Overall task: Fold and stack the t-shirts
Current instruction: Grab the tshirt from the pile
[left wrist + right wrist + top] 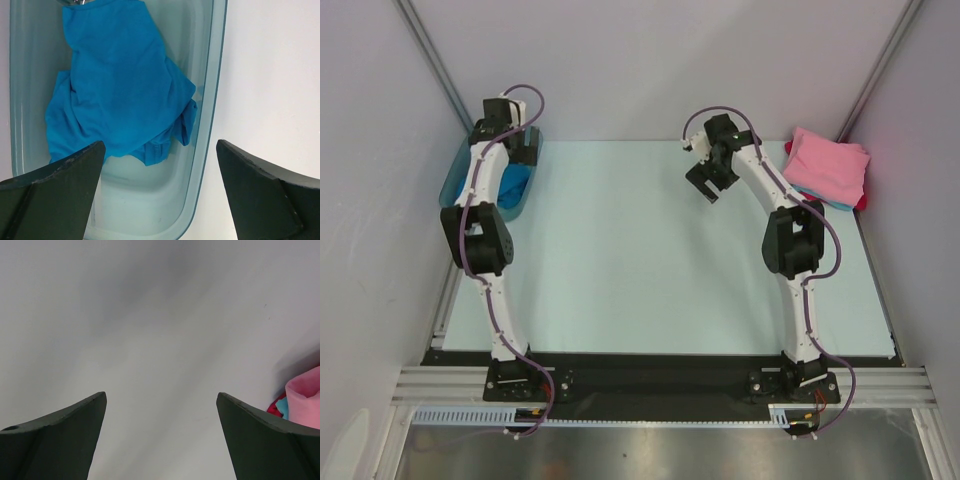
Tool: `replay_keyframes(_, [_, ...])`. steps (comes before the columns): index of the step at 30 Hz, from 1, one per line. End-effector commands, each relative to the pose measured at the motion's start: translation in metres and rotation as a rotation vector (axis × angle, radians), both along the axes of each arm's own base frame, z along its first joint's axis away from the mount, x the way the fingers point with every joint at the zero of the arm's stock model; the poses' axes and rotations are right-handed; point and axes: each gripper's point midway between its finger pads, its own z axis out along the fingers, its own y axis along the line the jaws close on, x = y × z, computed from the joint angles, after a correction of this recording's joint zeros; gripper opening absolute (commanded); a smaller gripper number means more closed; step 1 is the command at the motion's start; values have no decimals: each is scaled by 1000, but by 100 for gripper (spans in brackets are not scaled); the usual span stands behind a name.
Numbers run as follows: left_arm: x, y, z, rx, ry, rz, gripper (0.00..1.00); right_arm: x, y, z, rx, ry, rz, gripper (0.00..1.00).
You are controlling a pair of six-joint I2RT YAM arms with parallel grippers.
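A crumpled bright blue t-shirt (pixel 120 85) lies in the translucent teal tub (pixel 210 125) at the table's far left (pixel 517 186). My left gripper (pixel 160 145) hovers open over the tub's near end, apart from the cloth; from above it (pixel 525 152) sits at the tub's right rim. A folded stack with a pink t-shirt (pixel 828 165) on top rests at the far right corner, and light blue (pixel 282 407) and red (pixel 274 409) edges show under the pink (pixel 305 402). My right gripper (pixel 705 190) hangs open and holds nothing over bare table, left of the stack (pixel 161 394).
The pale table top (pixel 640 260) spreads between the two arms. Grey walls close in on the left, back and right. The tub (pixel 455 180) stands against the left wall. A black strip and metal rail run along the near edge by the arm bases (pixel 520 380).
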Motion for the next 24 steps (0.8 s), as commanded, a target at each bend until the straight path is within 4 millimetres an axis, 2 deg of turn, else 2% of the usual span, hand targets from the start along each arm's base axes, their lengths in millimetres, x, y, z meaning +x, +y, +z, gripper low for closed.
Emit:
replay_keyframes(1, [9,1,15,-30,-52,3,100,3,5,5,-15,-28,17,100])
replay_keyframes(7, [10,0,-3,-76,-24,8,100,-2,2,1,-36,-13,21,100])
replay_keyframes(14, [6,27,-15,-11,2,102,99,0,5,1,-49,-24,32,100])
replay_keyframes(20, [-5,38,-29,-4,57,123,97,-1,11,2,-48,-29,48,100])
replay_keyframes(24, [-10,36,-40,-16,93,95,97,-2,13,2,-36,-27,45,100])
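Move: The blue t-shirt pile in the bin lies below the left hand, some 6 cm to its left, level with it in the forward direction and about 13 cm lower. Around the pile stands the blue-green bin, its middle about 7 cm left of that hand, 2 cm ahead and roughly 11 cm down. From the right hand the pile is about 55 cm to the left, 6 cm ahead and 9 cm lower. Towards the blue t-shirt pile the left hand sinks about 5 cm, at first almost straight down, then also sliding some 3 cm left, away from the bin's right wall. The fingers stay wide open and tip about 5 degrees further down, with a slight counter-clockwise turn; they stay above the cloth. ##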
